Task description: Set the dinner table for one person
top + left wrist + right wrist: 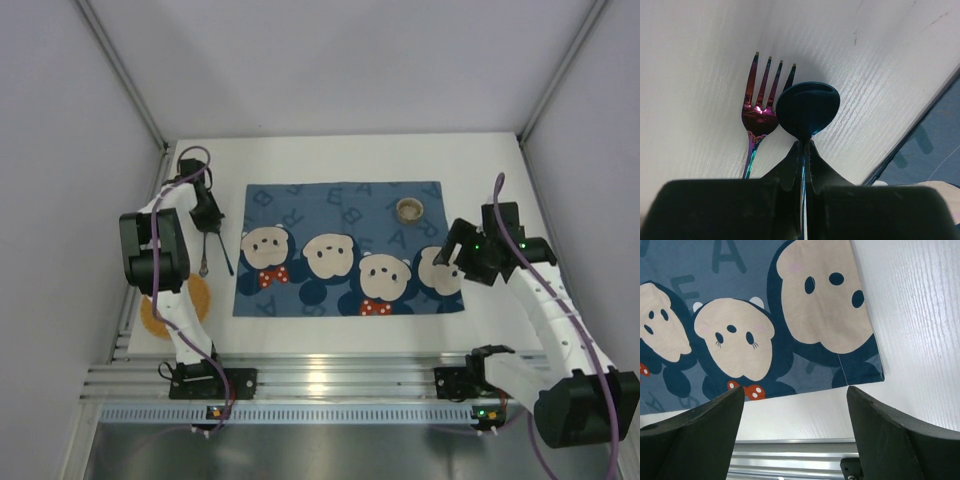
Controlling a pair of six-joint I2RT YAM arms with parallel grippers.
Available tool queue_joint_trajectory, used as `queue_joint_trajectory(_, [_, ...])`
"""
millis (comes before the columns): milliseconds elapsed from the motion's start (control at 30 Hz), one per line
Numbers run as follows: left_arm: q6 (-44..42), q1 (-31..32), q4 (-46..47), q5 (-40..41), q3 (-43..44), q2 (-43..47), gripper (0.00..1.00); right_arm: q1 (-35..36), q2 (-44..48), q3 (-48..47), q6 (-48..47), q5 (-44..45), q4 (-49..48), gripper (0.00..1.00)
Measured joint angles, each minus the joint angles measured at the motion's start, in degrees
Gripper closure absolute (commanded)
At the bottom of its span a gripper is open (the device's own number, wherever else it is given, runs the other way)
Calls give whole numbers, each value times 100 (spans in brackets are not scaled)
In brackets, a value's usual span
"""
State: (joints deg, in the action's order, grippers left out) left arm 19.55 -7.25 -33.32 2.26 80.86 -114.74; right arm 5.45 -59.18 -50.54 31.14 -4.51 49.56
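On the white dinner table [350, 150], left of the placemat, my left gripper [212, 228] [804, 145] is shut on the thin handle of a dark blue spoon [807, 109]. The spoon's bowl sticks out just beyond the fingertips. An iridescent purple fork [761, 102] lies on the table close beside the spoon, on the side away from the placemat. The dark-blue cartoon-mouse placemat [340, 215] is spread across the middle of the table. My right gripper [452, 255] [796, 388] hovers open over the placemat's near right corner [860, 365] with nothing between its fingers.
A small round cup [410, 209] stands on the placemat's far right part. An orange plate [182, 302] lies at the near left, partly hidden by the left arm. A ribbed silver rail [330, 380] runs along the near edge. Walls close in on both sides.
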Motion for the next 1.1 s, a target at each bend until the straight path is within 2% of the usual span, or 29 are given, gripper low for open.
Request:
queue_joint_trajectory(333, [-20,87,-516,63,188,162,100,0,525,-448,-2,37,538,14])
queue_joint_trajectory(467, [66,531,-807,125,382,671,100,0,868,-608,0,42,754,14])
queue_joint_trajectory(633, [638,2295,-769,162,903,1172,100,0,1270,-627,0,68,1091,14])
queue_joint_trajectory(767, [1320,3703,-531,-103,990,1134,100,0,1637,-627,7,103,1451,13])
queue_joint_trajectory(900, [2006,4570,-343,-398,1314,496,100,0,2146,-629,2,153,1792,13])
queue_joint_trajectory(1100, [2743,5241,35,-590,2238,-1027,100,0,2564,-769,-24,278,2415,11])
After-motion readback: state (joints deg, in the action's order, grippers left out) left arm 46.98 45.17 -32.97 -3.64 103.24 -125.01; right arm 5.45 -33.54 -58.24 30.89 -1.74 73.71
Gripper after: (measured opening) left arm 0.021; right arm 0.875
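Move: The placemat that the spoon in the left hand is bound for has its middle about 37 cm to that hand's right and 6 cm back, practically at its level. On the mat's right half, the bow-topped face print lies some 46 cm right and 15 cm back, and the cup about 52 cm right and 3 cm ahead. The fork lies 4 cm left and 5 cm back. From the right hand, the mat's middle is about 23 cm left, 13 cm ahead and 12 cm below. Still pinching the spoon at its neck, the left fingers lift it from beside the fork, then sweep it in a fast arc some 46 cm right over the placemat, peaking near 14 cm up and sinking about 8 cm at the end. The wrist turns some 30 degrees clockwise. The right hand, empty and open, backs off and rises. ##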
